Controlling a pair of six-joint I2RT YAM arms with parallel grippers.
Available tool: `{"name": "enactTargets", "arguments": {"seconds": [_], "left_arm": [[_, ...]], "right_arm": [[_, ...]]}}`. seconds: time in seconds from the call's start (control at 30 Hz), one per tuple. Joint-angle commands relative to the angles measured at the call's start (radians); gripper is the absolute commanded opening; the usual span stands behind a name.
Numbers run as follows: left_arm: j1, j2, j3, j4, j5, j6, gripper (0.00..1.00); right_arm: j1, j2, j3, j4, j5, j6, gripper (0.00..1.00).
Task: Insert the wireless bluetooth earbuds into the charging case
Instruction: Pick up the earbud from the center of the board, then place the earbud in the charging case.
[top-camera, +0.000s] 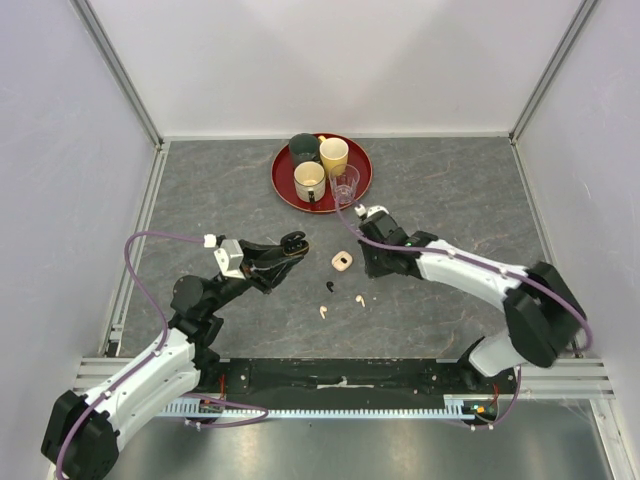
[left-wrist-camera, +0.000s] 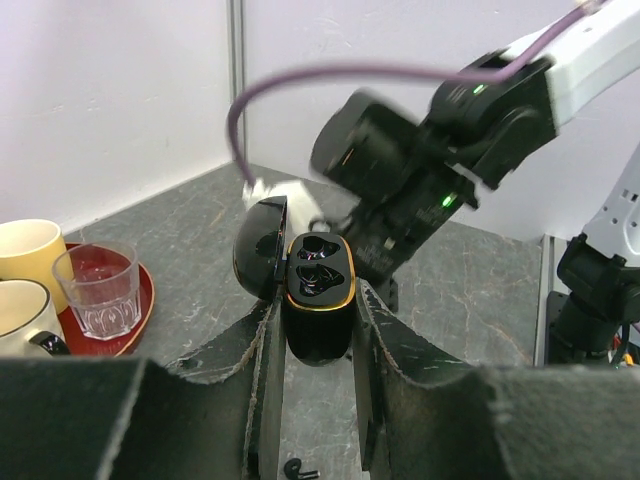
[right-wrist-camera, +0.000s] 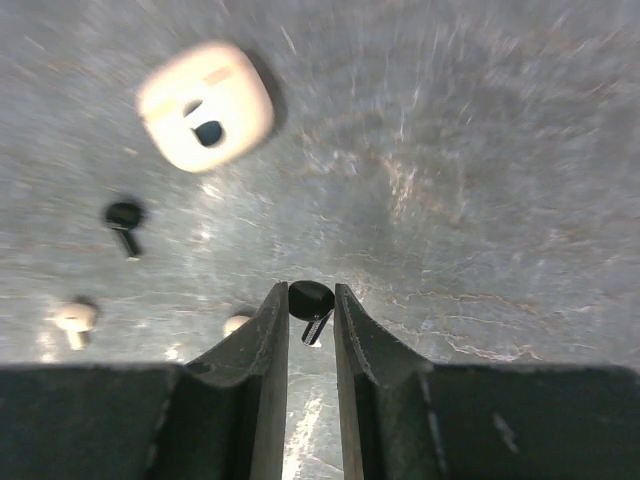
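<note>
My left gripper (left-wrist-camera: 316, 312) is shut on the black charging case (left-wrist-camera: 318, 290) and holds it above the table with its lid open and both sockets showing. From above, that case (top-camera: 292, 243) sits at the tip of the left gripper (top-camera: 283, 252). My right gripper (right-wrist-camera: 311, 305) is shut on a black earbud (right-wrist-camera: 311, 298), pinched between its fingertips just over the table. A second black earbud (right-wrist-camera: 124, 215) and two cream-white earbuds (right-wrist-camera: 74, 318) (right-wrist-camera: 237, 323) lie loose on the table. In the top view the right gripper (top-camera: 372, 266) is beside them.
A cream-white charging case (top-camera: 342, 261) lies closed on the table between the arms. A red tray (top-camera: 362, 188) at the back holds two cream cups (top-camera: 334, 153), a dark cup (top-camera: 303, 146) and a glass (top-camera: 345, 183). White walls enclose the table.
</note>
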Motion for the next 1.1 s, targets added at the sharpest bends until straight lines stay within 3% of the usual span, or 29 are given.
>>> {"name": "enactTargets", "arguments": {"seconds": [0.0, 0.47, 0.73, 1.07], "left_arm": [[-0.003, 0.001, -0.009, 0.055, -0.044, -0.016, 0.02], [-0.003, 0.026, -0.002, 0.066, -0.116, -0.039, 0.02], [-0.003, 0.065, 0.012, 0.092, -0.109, -0.049, 0.02], [-0.003, 0.090, 0.034, 0.098, -0.095, -0.051, 0.02]], "right_arm": [[0.009, -0.187, 0.006, 0.114, 0.076, -0.003, 0.04], [0.075, -0.575, -0.007, 0.442, 0.102, -0.135, 0.00], [0.189, -0.601, 0.014, 0.580, 0.031, -0.273, 0.00], [0.368, -0.587, -0.064, 0.746, 0.134, -0.431, 0.00]]}}
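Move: The black earbud is already in the right fingers, just above the table. The black charging case held by the left hand lies about 18 cm left, 4 cm back and 23 cm above the right hand. Below the right hand by some 3 cm: the white case 5 cm ahead and 7 cm left, another black earbud 10 cm left and 1 cm back, a white earbud 3 cm left and 4 cm back. From the left hand, the held earbud is about 18 cm right, 4 cm ahead, 23 cm below. Right hand, keeping its pinch, rises some 30 cm, then also swings left towards the charging case, fingers levelling. ##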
